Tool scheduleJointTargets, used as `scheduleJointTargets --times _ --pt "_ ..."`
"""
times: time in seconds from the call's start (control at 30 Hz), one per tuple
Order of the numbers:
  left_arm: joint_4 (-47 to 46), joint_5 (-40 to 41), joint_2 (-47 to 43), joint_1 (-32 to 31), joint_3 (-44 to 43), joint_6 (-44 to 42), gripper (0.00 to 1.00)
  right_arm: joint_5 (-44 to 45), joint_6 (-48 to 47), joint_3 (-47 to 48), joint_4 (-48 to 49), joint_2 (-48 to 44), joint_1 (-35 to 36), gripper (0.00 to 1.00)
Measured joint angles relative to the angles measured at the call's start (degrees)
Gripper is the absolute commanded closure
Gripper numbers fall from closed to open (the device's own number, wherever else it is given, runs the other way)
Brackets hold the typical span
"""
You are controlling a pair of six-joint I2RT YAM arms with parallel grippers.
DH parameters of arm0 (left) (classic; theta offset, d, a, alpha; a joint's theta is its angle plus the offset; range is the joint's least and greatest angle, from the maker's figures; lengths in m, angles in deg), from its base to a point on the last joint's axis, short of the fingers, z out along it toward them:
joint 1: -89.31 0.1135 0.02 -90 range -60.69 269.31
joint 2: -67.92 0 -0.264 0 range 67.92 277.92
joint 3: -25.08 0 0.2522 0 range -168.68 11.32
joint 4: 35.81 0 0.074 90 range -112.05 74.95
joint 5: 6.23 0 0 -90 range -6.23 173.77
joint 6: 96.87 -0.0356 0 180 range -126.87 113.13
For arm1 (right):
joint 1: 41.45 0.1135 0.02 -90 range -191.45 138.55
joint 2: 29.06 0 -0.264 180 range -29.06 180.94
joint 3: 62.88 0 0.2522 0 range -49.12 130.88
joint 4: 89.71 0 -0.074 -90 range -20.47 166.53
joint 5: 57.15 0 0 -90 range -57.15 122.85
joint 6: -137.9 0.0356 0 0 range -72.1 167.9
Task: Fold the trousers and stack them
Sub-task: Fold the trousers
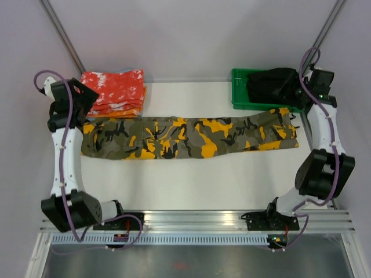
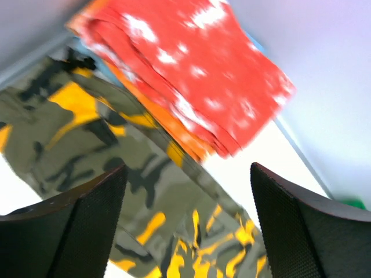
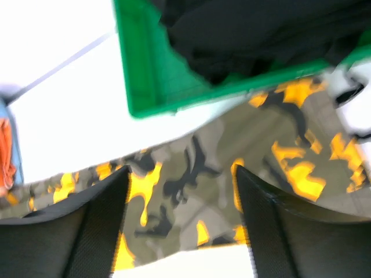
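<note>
The camouflage trousers lie stretched out flat across the table, folded lengthwise into one long strip from left to right. My left gripper hangs above their left end, open. In the left wrist view the gripper has wide-apart fingers with only the trousers seen below the gap. My right gripper hovers over the right end, also open. In the right wrist view the gripper holds nothing, and the trousers lie beneath it.
A stack of red-orange white-speckled folded cloths sits at the back left, touching the trousers' left end. A green bin with a black garment stands at the back right. Grey walls close in on both sides.
</note>
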Motion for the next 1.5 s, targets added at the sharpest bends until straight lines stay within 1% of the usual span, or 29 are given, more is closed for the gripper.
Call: scheduleJointTargets --times 0.03,0.1,0.13,0.2,0.23,0.27,0.33,0.4,0.43,0.47,0.5,0.53,0.57,0.6,0.7,0.87,0.97,1.03,1.1,1.13,1.17,1.2,1.23,1.27,1.3,1.33,1.4,1.5 --pt "-0.50 -0.37 -2.82 -1.40 2.27 -0.39 0.17 -0.22 -0.28 -3.04 1.14 -2.71 0.76 0.32" --pt "-1.31 -1.68 -7.61 -3.63 7.10 -0.85 0.24 -0.68 -0.87 -8.31 2.14 -7.06 2.19 0.62" --pt "-1.40 -2.27 -9.81 -4.33 9.73 -0.94 0.33 -0.83 -1.07 -10.84 2.91 -8.70 3.10 0.70" --pt "-1.70 -3.54 -13.11 -4.92 14.80 -0.85 0.46 -0.94 -0.85 -14.73 3.43 -10.47 5.18 0.80" --pt "-1.66 -3.96 -14.14 -4.96 16.83 -0.85 0.60 -0.94 -0.63 -16.02 3.82 -10.71 6.03 0.87" --pt "-1.68 -4.63 -14.93 -4.98 18.82 -0.98 0.61 -0.90 -0.76 -17.68 4.02 -10.82 7.28 0.90" --pt "-1.18 -5.11 -15.76 -5.18 21.03 -1.20 0.61 -0.70 -0.72 -19.78 4.02 -10.84 8.70 0.81" --pt "-0.55 -5.81 -16.41 -5.27 22.12 -1.53 0.61 -0.37 -0.76 -21.38 3.78 -11.04 9.55 0.74" --pt "-0.35 -6.14 -16.83 -5.31 22.34 -1.84 0.59 -0.17 -0.81 -21.88 3.67 -11.32 9.66 0.65" --pt "-0.28 -6.32 -17.35 -5.33 22.40 -2.16 0.55 0.17 -0.85 -22.27 3.63 -11.74 9.66 0.49" --pt "-0.31 -6.54 -17.92 -5.33 22.40 -2.54 0.50 0.44 -0.83 -22.45 3.56 -12.26 9.64 0.45" --pt "-0.42 -6.62 -18.43 -5.33 22.40 -2.89 0.41 0.66 -0.74 -22.51 3.63 -12.72 9.64 0.40" --pt "-0.48 -6.86 -18.99 -5.33 22.43 -3.45 0.38 0.79 -0.85 -22.53 3.65 -13.42 9.60 0.31" --pt "-0.59 -7.72 -19.56 -5.33 22.43 -3.78 0.32 0.83 -0.79 -22.53 3.67 -14.08 9.55 0.30" --pt "-1.16 -9.90 -19.61 -5.33 22.71 -4.63 0.27 0.79 -0.92 -22.58 3.74 -15.30 9.53 0.30" --pt "-2.67 -14.05 -19.10 -5.33 25.38 -5.11 0.29 0.63 -0.79 -25.18 4.15 -16.76 9.55 0.30" --pt "-3.87 -16.13 -18.16 -5.33 26.03 -5.11 0.29 1.22 -0.81 -27.43 4.13 -18.71 9.53 0.28" --pt "-4.74 -17.07 -17.20 -5.33 26.08 -5.11 0.30 2.12 -0.81 -28.94 4.90 -20.09 9.55 0.30" --pt "-5.53 -17.11 -15.89 -5.33 26.12 -5.07 0.33 3.23 -0.52 -30.18 6.12 -20.31 9.55 0.38" --pt "-5.81 -17.09 -15.06 -5.33 26.14 -5.03 0.36 3.76 -0.13 -30.71 6.67 -20.04 9.55 0.48" --pt "-6.16 -16.98 -14.14 -5.33 26.18 -4.81 0.45 4.24 0.20 -31.21 7.19 -19.41 9.55 0.55" --pt "-6.45 -16.81 -13.33 -5.33 26.23 -4.66 0.52 4.48 0.59 -31.56 7.85 -18.47 9.55 0.63" --pt "-6.91 -16.37 -12.00 -5.33 26.38 -4.13 0.60 5.03 0.98 -31.78 8.81 -16.87 9.55 0.78" --pt "-7.19 -15.96 -10.71 -5.31 26.53 -3.63 0.74 5.46 1.38 -31.82 9.49 -15.04 9.55 0.83" --pt "-7.32 -15.37 -9.60 -5.31 26.62 -3.02 0.81 5.79 1.57 -31.82 10.14 -13.44 9.55 0.88" --pt "-7.34 -14.86 -8.02 -5.25 26.73 -2.69 0.87 6.19 1.95 -31.82 10.80 -11.43 9.55 0.95" --pt "-7.39 -14.03 -4.98 -4.94 26.71 -2.12 0.98 6.97 2.51 -31.82 11.61 -7.67 9.55 0.98" --pt "-7.28 -13.44 -0.83 -3.96 26.71 -1.09 0.98 8.28 3.06 -31.82 12.61 -3.28 9.55 1.00"
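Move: The trousers' left part lies about 4 cm back and 7 cm right of the left hand, some 24 cm below; the red cloth stack is 11 cm ahead and 7 cm right. From the right hand, the trousers' right part is about 7 cm back, 6 cm left and 18 cm below; the green tray is 9 cm ahead, 5 cm left, with the black cloth in it 10 cm ahead, 2 cm left. Both hands swing back and inward over the trousers, sinking about 17 cm overall, and shut their fingers empty. ##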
